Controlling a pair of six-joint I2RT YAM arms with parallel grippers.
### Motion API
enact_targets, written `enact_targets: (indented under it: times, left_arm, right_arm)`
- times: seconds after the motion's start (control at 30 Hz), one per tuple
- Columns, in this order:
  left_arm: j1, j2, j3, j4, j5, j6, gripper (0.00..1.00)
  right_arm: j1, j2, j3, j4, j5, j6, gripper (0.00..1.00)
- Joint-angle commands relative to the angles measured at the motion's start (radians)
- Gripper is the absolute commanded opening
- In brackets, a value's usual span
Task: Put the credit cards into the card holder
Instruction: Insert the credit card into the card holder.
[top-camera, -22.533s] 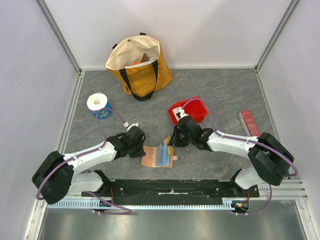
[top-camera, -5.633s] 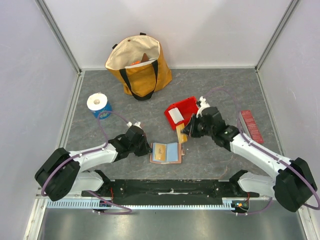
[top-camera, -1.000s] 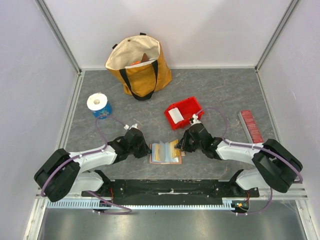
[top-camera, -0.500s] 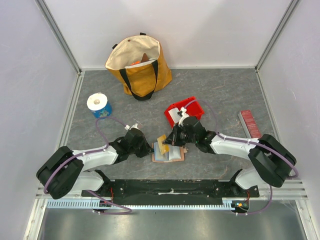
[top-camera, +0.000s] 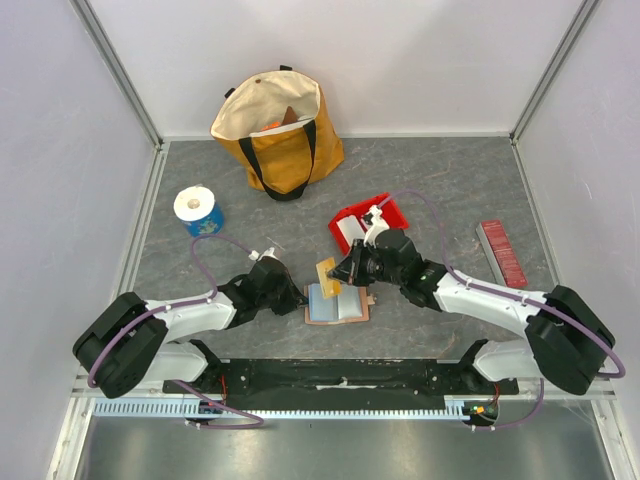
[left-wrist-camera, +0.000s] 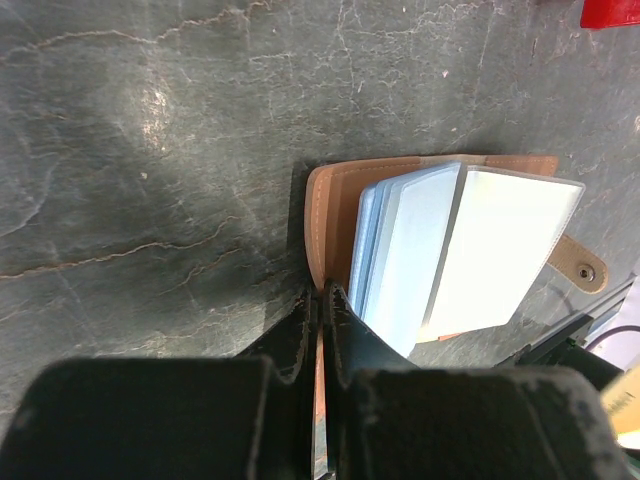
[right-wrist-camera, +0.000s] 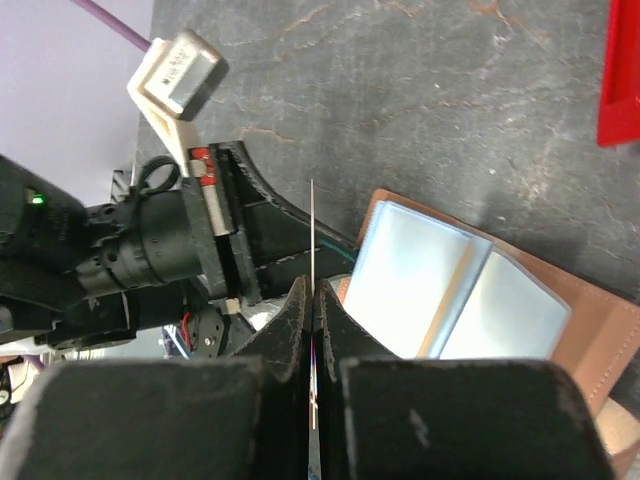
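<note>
The tan card holder (top-camera: 350, 312) lies open on the table between the arms, its light blue inner sleeves (left-wrist-camera: 440, 250) fanned upward and its snap tab (left-wrist-camera: 581, 271) at the right. My left gripper (top-camera: 299, 297) (left-wrist-camera: 320, 300) is shut on the holder's left leather edge (left-wrist-camera: 335, 205). A yellowish credit card (top-camera: 327, 274) hangs tilted just above the holder's far left corner, with my right gripper (top-camera: 341, 275) (right-wrist-camera: 314, 295) shut on it. In the right wrist view this card (right-wrist-camera: 313, 225) is seen edge-on as a thin line. A white card (top-camera: 349, 232) lies in the red bin.
The red bin (top-camera: 384, 213) sits just behind the right gripper. A dark-red ribbed bar (top-camera: 500, 252) lies at the right. A yellow tote bag (top-camera: 280, 135) stands at the back, and a tape roll (top-camera: 197, 210) rests at the left.
My right gripper has carried the yellowish card leftward from the holder's right side to above its far left corner. The left gripper has kept its hold on the holder's edge.
</note>
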Motion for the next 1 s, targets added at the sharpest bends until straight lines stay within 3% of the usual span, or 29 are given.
enact_targets:
  times: [0.0,0.53,0.97]
  left_arm:
    - [-0.001,0.01,-0.033,-0.053,-0.042,-0.011,0.02]
    - [-0.001,-0.021,-0.051,-0.063,-0.045,-0.031,0.02]
    - [-0.001,-0.007,-0.039,-0.06,-0.039,-0.051,0.02]
  right_arm:
    - [0.001,0.008,-0.048,-0.007,0.053,0.028,0.0]
    - [-0.008,0.065,-0.18,0.115,0.102,0.1,0.0]
    - [-0.032,0.167,-0.252,0.299,0.028,0.186,0.0]
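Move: The right hand holds the yellow card above the open card holder. Its white right-hand page lies about 3 cm back, 4 cm right and 11 cm below; the blue page is also 3 cm back, but 3 cm left. The holder's strap is roughly 9 cm right and 2 back, and the red tray 15 cm ahead and 8 right. From the left hand, pinching the holder's left edge, the white page sits some 11 cm right, 1 cm back and level. The right hand brings the still-pinched card down about 10 cm, shifting some 3 cm right and slightly back, towards the white page; most of the drop comes quickly, then it nearly halts before sinking the last bit. Its fingers tip about 10 degrees more steeply down and stay shut on the card, while the left hand stays put and keeps its pinch on the holder's left edge. ##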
